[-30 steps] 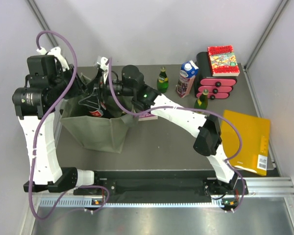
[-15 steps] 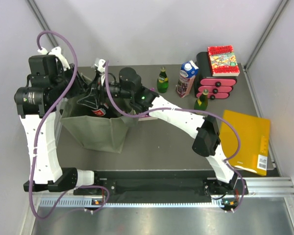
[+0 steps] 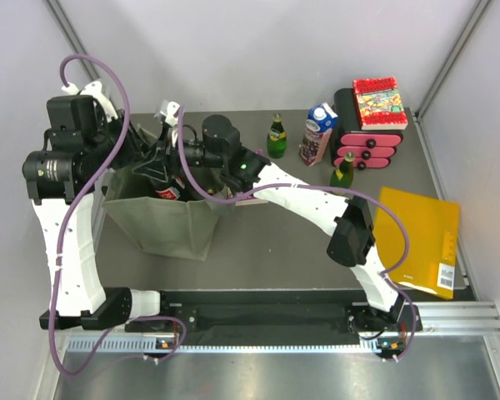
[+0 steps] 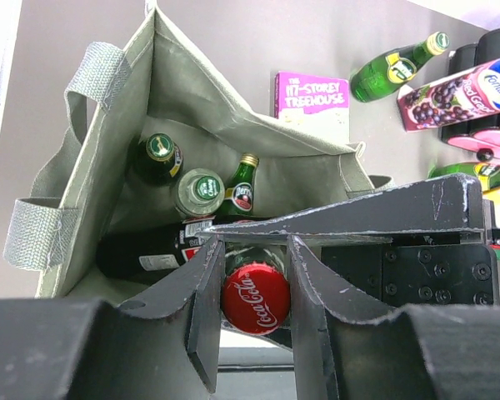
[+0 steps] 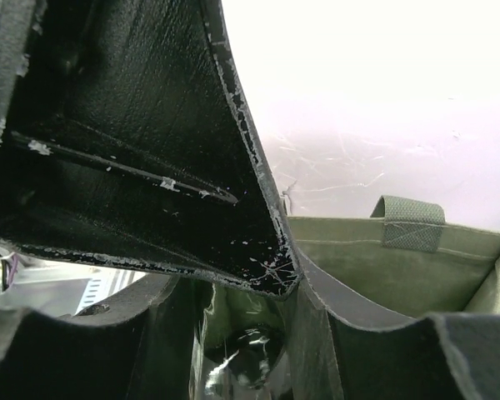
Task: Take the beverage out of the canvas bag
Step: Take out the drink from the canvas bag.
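The olive canvas bag (image 3: 162, 225) stands open at the left of the table, with several bottles inside (image 4: 202, 192). My left gripper (image 4: 252, 275) is shut on the neck of a cola bottle (image 4: 256, 297), just under its red cap, above the bag's mouth (image 3: 154, 167). My right gripper (image 3: 173, 162) reaches in from the right, close against the left one. In the right wrist view a dark glassy bottle (image 5: 250, 367) fills the gap between its fingers (image 5: 246, 333), with the bag wall (image 5: 450, 267) behind. The left gripper's black finger hides much of that view.
To the right of the bag are a purple book (image 4: 312, 92), a green bottle (image 3: 276, 136), a juice carton (image 3: 317, 133), another bottle (image 3: 343, 171), and a pink drawer box (image 3: 367, 146) with a book (image 3: 379, 102) on top. A yellow folder (image 3: 421, 242) lies far right.
My right gripper has stayed at the bag's mouth and its jaws have narrowed round the bottle. The left gripper keeps its grip and place.
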You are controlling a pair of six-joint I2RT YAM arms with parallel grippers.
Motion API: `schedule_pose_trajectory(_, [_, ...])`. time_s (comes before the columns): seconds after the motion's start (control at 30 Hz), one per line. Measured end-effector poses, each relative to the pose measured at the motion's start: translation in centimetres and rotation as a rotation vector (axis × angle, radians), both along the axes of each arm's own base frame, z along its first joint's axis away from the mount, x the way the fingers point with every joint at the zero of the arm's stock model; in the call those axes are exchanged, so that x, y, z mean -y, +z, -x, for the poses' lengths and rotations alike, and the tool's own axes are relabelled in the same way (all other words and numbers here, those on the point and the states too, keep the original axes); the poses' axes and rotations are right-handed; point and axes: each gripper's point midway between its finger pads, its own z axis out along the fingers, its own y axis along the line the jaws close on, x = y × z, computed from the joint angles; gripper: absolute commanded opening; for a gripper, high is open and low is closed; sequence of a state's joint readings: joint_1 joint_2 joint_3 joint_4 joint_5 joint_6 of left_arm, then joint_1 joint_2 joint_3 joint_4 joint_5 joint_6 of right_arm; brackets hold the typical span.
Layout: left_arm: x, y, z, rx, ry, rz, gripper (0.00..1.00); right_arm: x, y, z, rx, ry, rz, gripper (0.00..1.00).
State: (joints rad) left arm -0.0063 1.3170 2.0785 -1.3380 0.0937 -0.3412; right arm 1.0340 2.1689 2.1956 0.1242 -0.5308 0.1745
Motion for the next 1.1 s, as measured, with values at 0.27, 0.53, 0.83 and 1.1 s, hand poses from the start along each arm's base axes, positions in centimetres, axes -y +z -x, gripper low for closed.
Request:
schedule_pose_trajectory(0.27, [0.1,0.0,-0.1,0.006,0.009,0.02,0.5,0.1,0.1,-0.2,0.013,-0.001,-0.004,0.0])
schedule_pose_trajectory(0.53, [1.2,5.6,-0.7,0.242,0.006,0.118,0.65,0.5,-0.3,-1.1,0.019,-0.014,0.012,0.0])
schedule_pose_trajectory(0.83, [0.7,8.7,-0.2,0.357,0.041,0.126,0.73,1.0,0.1,-1.9,0.002,-0.027,0.008,0.0])
schedule_pose_trajectory(1.1, [-1.4,9.5,1.7,0.429,0.135,0.065,0.78,2.0,0.6,-3.3,-0.045,-0.043,0.005,0.0])
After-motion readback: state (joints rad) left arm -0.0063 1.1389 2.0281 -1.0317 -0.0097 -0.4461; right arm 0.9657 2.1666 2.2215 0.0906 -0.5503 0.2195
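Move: The cola bottle hangs upright over the bag, its neck already in both grippers: its middle lies straight beneath each, about 10 cm below the left hand and 8 cm below the right. Counted from the left hand, a clear green-capped bottle in the bag is some 6 cm ahead, 5 cm left; a dark green bottle is 9 cm ahead, 9 cm left; the canvas bag's middle is 3 cm ahead, 2 cm left, some 25 cm down. The cola bottle's cap and neck come free of the left fingers as they spread to about double their gap. The left hand lifts away nearly straight up, about 9 cm, its fingers tipping upward some 25 degrees, and lastly eases a little back and left. The right hand keeps its pinch on the neck and shifts about 3 cm forward and 2 cm to the right. ##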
